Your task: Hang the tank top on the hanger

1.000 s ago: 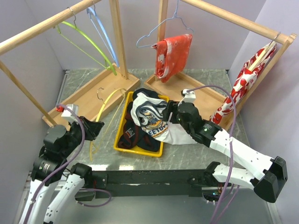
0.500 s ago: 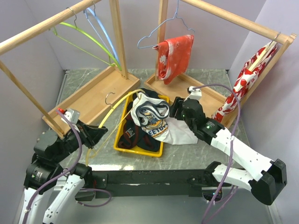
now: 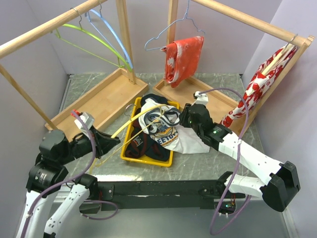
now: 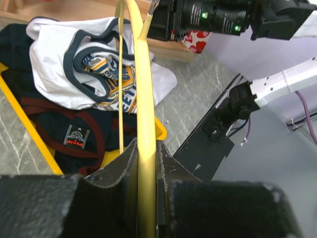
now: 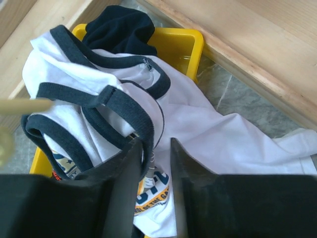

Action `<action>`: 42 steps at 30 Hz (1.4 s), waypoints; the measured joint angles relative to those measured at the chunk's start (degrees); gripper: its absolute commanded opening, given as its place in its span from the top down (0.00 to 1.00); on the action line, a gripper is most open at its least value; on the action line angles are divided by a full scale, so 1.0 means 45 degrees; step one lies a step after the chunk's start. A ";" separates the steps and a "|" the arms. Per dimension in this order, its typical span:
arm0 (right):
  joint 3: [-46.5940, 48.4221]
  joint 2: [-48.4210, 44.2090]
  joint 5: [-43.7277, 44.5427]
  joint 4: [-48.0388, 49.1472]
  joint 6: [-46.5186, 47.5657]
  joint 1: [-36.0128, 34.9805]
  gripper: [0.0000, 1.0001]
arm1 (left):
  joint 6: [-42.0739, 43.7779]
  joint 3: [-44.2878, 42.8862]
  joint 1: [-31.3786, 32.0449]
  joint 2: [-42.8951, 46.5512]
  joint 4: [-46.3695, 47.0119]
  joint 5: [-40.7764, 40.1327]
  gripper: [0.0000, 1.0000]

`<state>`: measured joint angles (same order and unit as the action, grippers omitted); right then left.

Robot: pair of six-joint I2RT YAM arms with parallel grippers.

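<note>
The tank top (image 3: pixel 168 135), white with navy trim, lies heaped on dark clothes in a yellow bin (image 3: pixel 128 134). My left gripper (image 3: pixel 110 140) is shut on the yellow hanger (image 3: pixel 132 120), whose far end reaches over the shirt's neck. In the left wrist view the hanger (image 4: pixel 141 74) runs straight out from my left gripper (image 4: pixel 147 148) above the tank top (image 4: pixel 54 64). My right gripper (image 3: pixel 182 119) sits at the shirt's right side. Its wrist view shows my right gripper (image 5: pixel 152 148) narrowly open, a navy strap of the tank top (image 5: pixel 223 134) against the left finger. The hanger (image 5: pixel 22 105) is a blur at left.
Two wooden racks stand behind on tray bases (image 3: pixel 99 101). A lime-green hanger (image 3: pixel 84 34) and a light-blue hanger (image 3: pixel 111 37) hang at left. Red floral garments hang at the centre (image 3: pixel 184 57) and right (image 3: pixel 257 84). Dark clothes (image 3: pixel 138 146) fill the bin.
My left arm has swung the hanger rightward and up, its end now over the tank top. The right gripper's jaws have narrowed around the navy strap.
</note>
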<state>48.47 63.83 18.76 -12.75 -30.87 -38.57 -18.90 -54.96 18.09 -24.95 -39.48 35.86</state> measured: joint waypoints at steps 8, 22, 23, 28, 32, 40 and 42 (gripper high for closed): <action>0.0019 0.0058 -0.0194 0.0325 0.0015 0.0092 1.00 | 0.0724 -0.0597 0.0000 -0.1292 -0.0432 0.0427 0.99; 0.1239 0.0204 -0.0534 0.0063 0.0248 0.0107 1.00 | 0.1719 -0.2686 0.0384 -0.3517 -0.0850 0.0733 0.99; 0.1467 0.0219 -0.0529 -0.0019 0.0306 0.0107 1.00 | 0.1831 -0.2914 0.0491 -0.3662 -0.0874 0.0714 0.99; 0.2161 0.0272 -0.0520 -0.0214 0.0563 0.0107 1.00 | 0.2293 -0.3274 0.1117 -0.3959 -0.1078 0.0432 0.99; 0.2419 0.0379 -0.0525 -0.0515 0.0738 0.0107 1.00 | 0.2497 -0.3274 0.1642 -0.4245 -0.1355 -0.0170 0.99; 0.2968 0.0612 -0.0573 -0.1064 0.0957 -0.0083 1.00 | 0.2730 -0.3245 0.1899 -0.5027 -0.1146 -0.0879 0.99; 0.3172 0.0631 -0.0544 -0.1307 0.1025 -0.0287 1.00 | 0.2720 -0.3177 0.1909 -0.5202 -0.0840 -0.0884 0.99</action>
<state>62.74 66.67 16.32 -18.63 -26.26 -39.86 -6.66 -69.25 26.68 -48.36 -43.27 31.88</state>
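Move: The left hand already holds the yellow hanger. The tank top's navy-edged band lies about 26 cm to its right, 17 cm ahead and 13 cm below. That band is already between the right hand's still-open fingertips, roughly 1 cm below and 1 cm left of the hand point. The hanger's free end is some 7 cm left of the right hand, 2 cm ahead and 4 cm above; the yellow basket's middle is about 14 cm left, 2 cm back and 10 cm lower. Forward and to the right goes the left hand, about 6 cm in all, rising some 3 cm midway and sinking again, its left side rolling up about 10 degrees, as it keeps its grip and brings the hanger's free end to the band. The right hand shuts on the band, pinches it, then lifts it about 7 cm with a slight drift left towards the hanger, and holds it up. ##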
